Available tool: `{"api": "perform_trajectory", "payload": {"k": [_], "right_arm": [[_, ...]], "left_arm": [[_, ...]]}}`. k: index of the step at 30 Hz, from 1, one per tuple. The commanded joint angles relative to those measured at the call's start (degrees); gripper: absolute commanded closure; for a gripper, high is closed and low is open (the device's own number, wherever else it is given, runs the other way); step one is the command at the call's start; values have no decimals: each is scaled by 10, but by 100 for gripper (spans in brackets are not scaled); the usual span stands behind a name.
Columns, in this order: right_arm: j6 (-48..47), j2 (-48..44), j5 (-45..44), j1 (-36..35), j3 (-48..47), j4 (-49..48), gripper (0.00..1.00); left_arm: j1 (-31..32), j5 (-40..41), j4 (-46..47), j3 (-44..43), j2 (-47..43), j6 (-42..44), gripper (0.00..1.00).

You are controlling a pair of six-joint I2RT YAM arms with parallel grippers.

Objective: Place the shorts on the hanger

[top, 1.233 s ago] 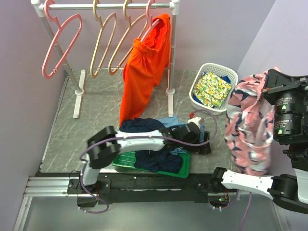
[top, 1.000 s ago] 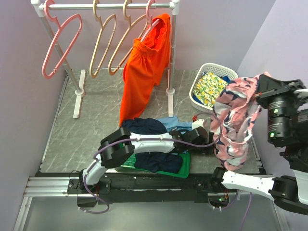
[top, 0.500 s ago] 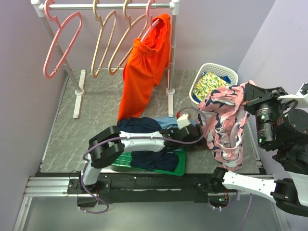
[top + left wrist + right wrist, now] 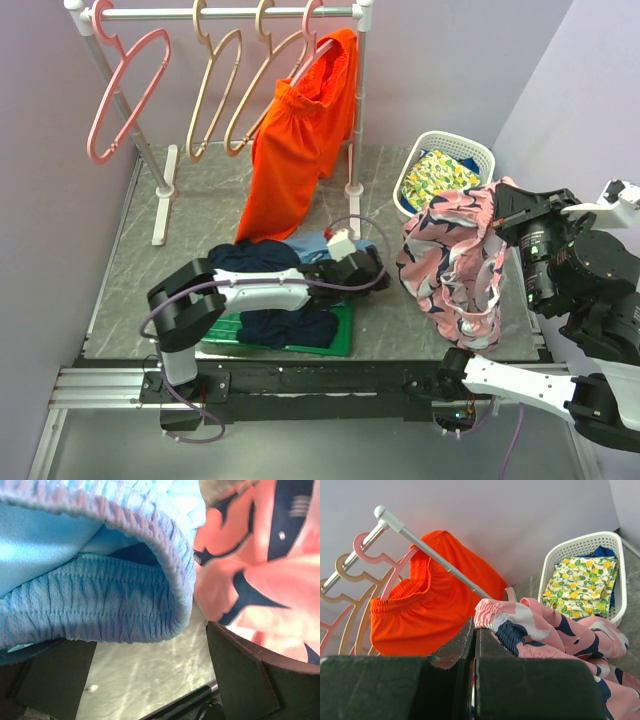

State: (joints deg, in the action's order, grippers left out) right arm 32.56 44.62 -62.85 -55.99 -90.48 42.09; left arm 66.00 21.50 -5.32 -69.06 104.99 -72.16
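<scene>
The pink shorts [image 4: 452, 258] with navy and white shapes hang bunched from my right gripper [image 4: 497, 203] above the table's right side. In the right wrist view the jaws are shut, and the gathered waistband [image 4: 507, 620] sits pinched at the tips of the right gripper [image 4: 475, 629]. Two beige hangers [image 4: 215, 95] hang on the rail at the back left, far from the shorts. My left gripper [image 4: 376, 272] lies low mid-table, just left of the shorts, and is open. Its view shows the left gripper [image 4: 150, 677] under a light blue waistband [image 4: 100, 605], with the shorts [image 4: 260, 560] at right.
Orange shorts [image 4: 300, 150] hang on a pink hanger at the rail's [image 4: 230, 13] right end, and another pink hanger [image 4: 125, 95] hangs at its left. A white basket [image 4: 480, 150] holds floral cloth [image 4: 437, 185]. A green tray [image 4: 345, 335] holds dark clothes [image 4: 290, 325].
My right arm has carried the shorts leftward from the right edge toward mid-table. The left arm has drawn back to the left, and the green tray and clothes have slid left with it.
</scene>
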Motion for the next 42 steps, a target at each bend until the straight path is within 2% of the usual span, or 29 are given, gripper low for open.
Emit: {"api": "perform_trajectory", "payload": {"k": [1, 19, 29, 34, 42], "right_arm": [[27, -8, 6, -1, 15, -1, 100], [59, 10, 34, 0, 48, 3, 100], [71, 20, 53, 0, 61, -2, 100], [76, 27, 67, 0, 68, -5, 100], [81, 46, 94, 0, 69, 0, 100]], "left_arm": [[-29, 34, -69, 73, -35, -9, 4], [-119, 31, -61, 274, -234, -22, 4], [-237, -3, -61, 369, -350, -4, 4], [-271, -20, -62, 375, -372, 24, 3], [-279, 6, -111, 337, -401, 58, 4]]}}
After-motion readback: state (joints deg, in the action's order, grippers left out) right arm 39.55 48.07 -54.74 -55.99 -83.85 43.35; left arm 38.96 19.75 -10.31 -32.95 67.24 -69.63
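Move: The left hand, open and low, is already up against the light blue shorts, whose middle is some 11 cm left and 4 cm ahead; the green tray's middle lies about 28 cm left and 13 cm back, with the navy clothes some 30 cm left and 4 cm back. The right hand holds the pink shorts; mid-table is roughly 28 cm to its left, level fore and aft and 44 cm below, with the white basket about 27 cm straight ahead and 40 cm below. Sweeping left low over the table by about 26 cm, the left hand keeps pushing the light blue shorts and loaded green tray ahead of it, fingers wide open, drifting slightly forward and turning some 25 degrees counter-clockwise before slowing. The right hand eases left and down, about 5 cm each way, towards mid-table, still pinching the pink shorts by the waistband. ##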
